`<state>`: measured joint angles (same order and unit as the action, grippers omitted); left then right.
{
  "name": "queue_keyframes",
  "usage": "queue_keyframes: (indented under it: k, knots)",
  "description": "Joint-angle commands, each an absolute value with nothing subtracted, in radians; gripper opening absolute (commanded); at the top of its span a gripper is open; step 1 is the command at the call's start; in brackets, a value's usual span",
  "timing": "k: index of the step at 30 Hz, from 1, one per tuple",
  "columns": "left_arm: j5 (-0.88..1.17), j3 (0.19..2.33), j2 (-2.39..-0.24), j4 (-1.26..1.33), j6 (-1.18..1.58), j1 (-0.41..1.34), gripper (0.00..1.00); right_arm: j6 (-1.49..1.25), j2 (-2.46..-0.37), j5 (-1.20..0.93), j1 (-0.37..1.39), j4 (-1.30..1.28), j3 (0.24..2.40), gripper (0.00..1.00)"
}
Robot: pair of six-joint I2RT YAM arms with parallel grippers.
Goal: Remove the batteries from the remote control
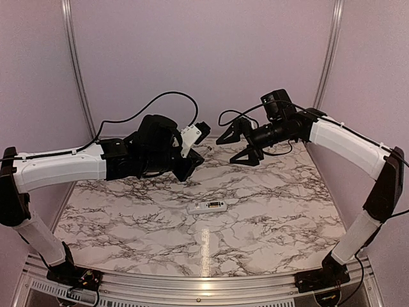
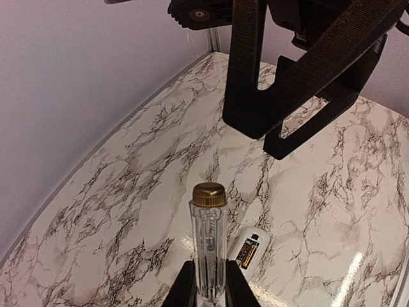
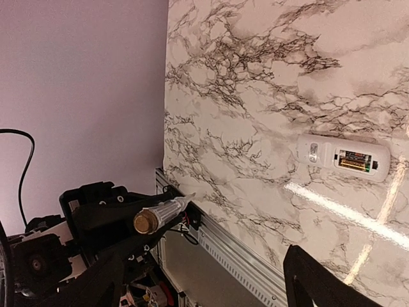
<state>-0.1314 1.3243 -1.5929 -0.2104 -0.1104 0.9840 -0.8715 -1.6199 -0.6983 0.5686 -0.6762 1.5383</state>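
Note:
The white remote control (image 1: 208, 206) lies flat on the marble table (image 1: 268, 217) with its battery bay uncovered. A brown-gold and black battery (image 2: 248, 253) sits inside the bay, also visible from the right wrist as battery (image 3: 353, 161) in the remote control (image 3: 319, 153). My left gripper (image 2: 209, 274) is shut on a clear pen-like tool (image 2: 209, 236) with a brass cap, held high above the table. My right gripper (image 1: 228, 148) is open and empty. It faces the tool's brass end (image 3: 146, 222) from a short distance.
Lilac walls (image 1: 204, 57) enclose the back and sides. A metal rail (image 3: 243, 256) runs along the table's near edge. Both arms hover over the far half of the table, and the remote lies below and nearer than them.

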Motion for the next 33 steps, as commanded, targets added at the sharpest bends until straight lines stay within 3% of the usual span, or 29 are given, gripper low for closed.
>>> queue_keyframes:
  k: [1, 19, 33]
  knots:
    - [-0.097, 1.326, -1.575, -0.180, -0.175, 0.988, 0.09, -0.956, -1.641, -0.752, 0.565, -0.610, 1.536, 0.84]
    - [-0.055, 1.389, -1.641, -0.235, -0.273, 1.020, 0.09, -1.006, -1.703, -0.819, 0.631, -0.593, 1.571, 0.70]
    - [-0.129, 1.392, -1.663, -0.237, -0.311, 1.060, 0.08, -0.997, -1.702, -0.830, 0.656, -0.637, 1.576, 0.47]
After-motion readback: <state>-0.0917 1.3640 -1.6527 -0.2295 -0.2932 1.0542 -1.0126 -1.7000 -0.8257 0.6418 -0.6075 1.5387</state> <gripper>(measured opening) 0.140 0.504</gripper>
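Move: The screwdriver's clear handle, held upright-ish in the left gripper with its brown cap free, lies about 7 cm to the right hand's left, roughly level with it in reach and height. For the left hand, the place to bring it is the open right gripper, some 8 cm to its right and about 1 cm farther out and higher. The remote control lies on the table, about 3 cm back, 2 cm right and 25 cm below the left hand. Leftward about 4 cm, then also back some 2.5 cm and slightly down, the right hand brings its open fingers around the handle of the screwdriver, narrowing them to about half open. The left hand keeps its grip on the screwdriver and brings it to meet them, about 3 cm right and 3 cm back, sinking a little late on and turning some 10 degrees clockwise. ##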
